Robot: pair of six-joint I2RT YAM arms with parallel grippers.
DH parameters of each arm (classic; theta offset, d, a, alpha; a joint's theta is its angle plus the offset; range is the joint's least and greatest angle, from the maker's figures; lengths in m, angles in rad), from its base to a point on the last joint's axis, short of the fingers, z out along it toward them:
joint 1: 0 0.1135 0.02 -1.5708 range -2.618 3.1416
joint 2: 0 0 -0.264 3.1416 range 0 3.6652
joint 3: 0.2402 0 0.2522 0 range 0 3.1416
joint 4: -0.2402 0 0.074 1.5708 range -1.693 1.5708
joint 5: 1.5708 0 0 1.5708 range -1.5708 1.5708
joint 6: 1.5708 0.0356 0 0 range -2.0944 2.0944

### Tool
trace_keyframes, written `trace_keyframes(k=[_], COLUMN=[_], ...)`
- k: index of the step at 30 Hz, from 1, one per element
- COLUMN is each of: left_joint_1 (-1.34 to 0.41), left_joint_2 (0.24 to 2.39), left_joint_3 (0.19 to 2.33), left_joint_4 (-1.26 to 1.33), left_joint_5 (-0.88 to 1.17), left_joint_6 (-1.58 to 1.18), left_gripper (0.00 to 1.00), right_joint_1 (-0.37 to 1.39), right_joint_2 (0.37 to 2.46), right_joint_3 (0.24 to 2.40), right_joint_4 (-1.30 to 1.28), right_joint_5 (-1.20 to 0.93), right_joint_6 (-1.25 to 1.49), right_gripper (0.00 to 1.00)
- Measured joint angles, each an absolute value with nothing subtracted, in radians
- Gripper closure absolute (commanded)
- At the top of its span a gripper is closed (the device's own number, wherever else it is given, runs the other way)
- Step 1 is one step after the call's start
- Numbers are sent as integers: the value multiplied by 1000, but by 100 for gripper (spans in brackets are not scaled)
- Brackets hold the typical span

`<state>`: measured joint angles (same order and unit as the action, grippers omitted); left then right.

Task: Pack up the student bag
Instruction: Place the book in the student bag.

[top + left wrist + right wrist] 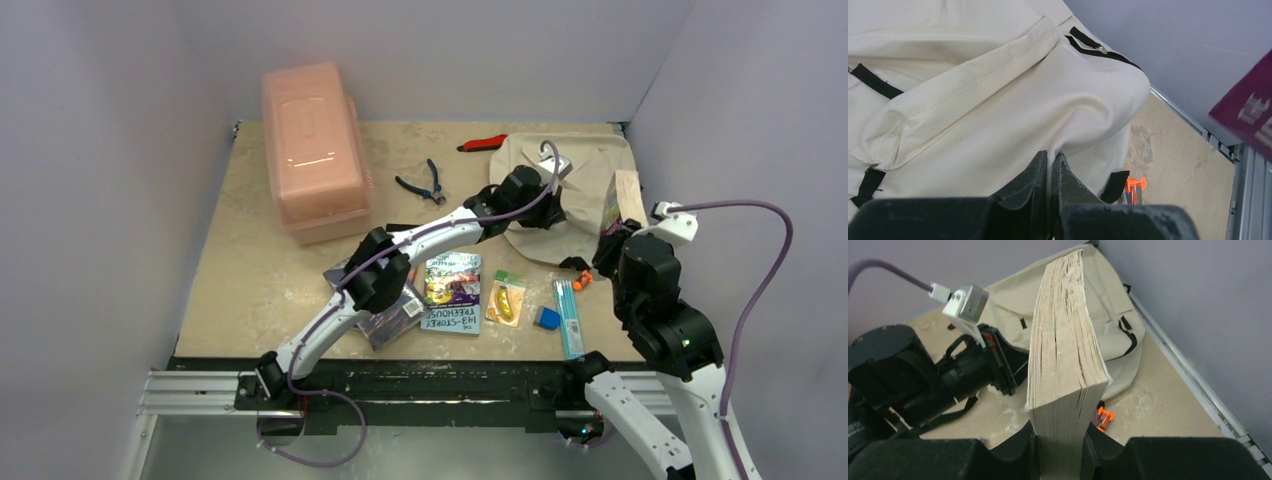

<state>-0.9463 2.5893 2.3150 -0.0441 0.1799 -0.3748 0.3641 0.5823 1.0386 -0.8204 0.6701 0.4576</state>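
Observation:
The student bag (585, 180), cream fabric with black zipper lines and straps, lies slumped at the back right of the table. My left gripper (540, 215) reaches onto its near side. In the left wrist view the fingers (1038, 170) are pinched together on a fold of the bag's cloth (998, 100). My right gripper (1060, 440) is shut on a thick paperback book (1063, 340), held page-edge up just right of the bag (1108, 295). From above, the book (624, 198) stands over the bag's right edge.
A pink plastic box (313, 150) stands at back left, with pliers (422, 184) and a red tool (484, 143) to the left of the bag. Near the front lie two books (452, 290), a yellow packet (506, 298), a blue eraser (547, 318), a pen pack (569, 318) and an orange clip (580, 280).

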Motion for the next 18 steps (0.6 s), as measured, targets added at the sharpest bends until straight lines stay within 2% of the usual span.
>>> trace_keyframes(k=[10, 18], left_joint_1=[-890, -801], left_joint_2=[2525, 2511], left_joint_3=[2321, 2379], left_joint_4=[-83, -47], left_joint_5=[212, 386], left_joint_6=[-594, -866], left_gripper=[100, 100], right_joint_1=[364, 364], right_joint_2=[577, 554], right_joint_3=[1015, 859], right_joint_4=[-954, -845], right_joint_5=[417, 320], right_joint_6=[682, 927], right_gripper=[100, 100])
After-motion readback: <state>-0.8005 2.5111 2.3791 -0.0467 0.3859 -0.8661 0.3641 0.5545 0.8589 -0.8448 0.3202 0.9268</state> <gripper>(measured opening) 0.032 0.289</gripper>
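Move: The book, still in the right hand's grip, is bound for the bag mouth, about 16 cm ahead of that hand, 4 cm to its left and some 20 cm lower. Of the neighbours, all roughly 29 cm below, the orange toy is 4 cm ahead and 4 cm right, the pencil pack 4 cm back and straight below, the blue sharpener 4 cm back and 6 cm left. The left hand already pinches the mouth's upper edge; the mouth's middle is about 3 cm to its right, level fore and aft, 4 cm below. The book, kept in the right fingers, is carried about 7 cm left and as far down towards the bag mouth, the hand rolling some 30 degrees so its left side rises and tipping slightly down. Meanwhile the left hand keeps its pinch on the bag's upper edge and lifts, slowly then faster, some 10 cm up and a little forward and left, tilting as it rises. ##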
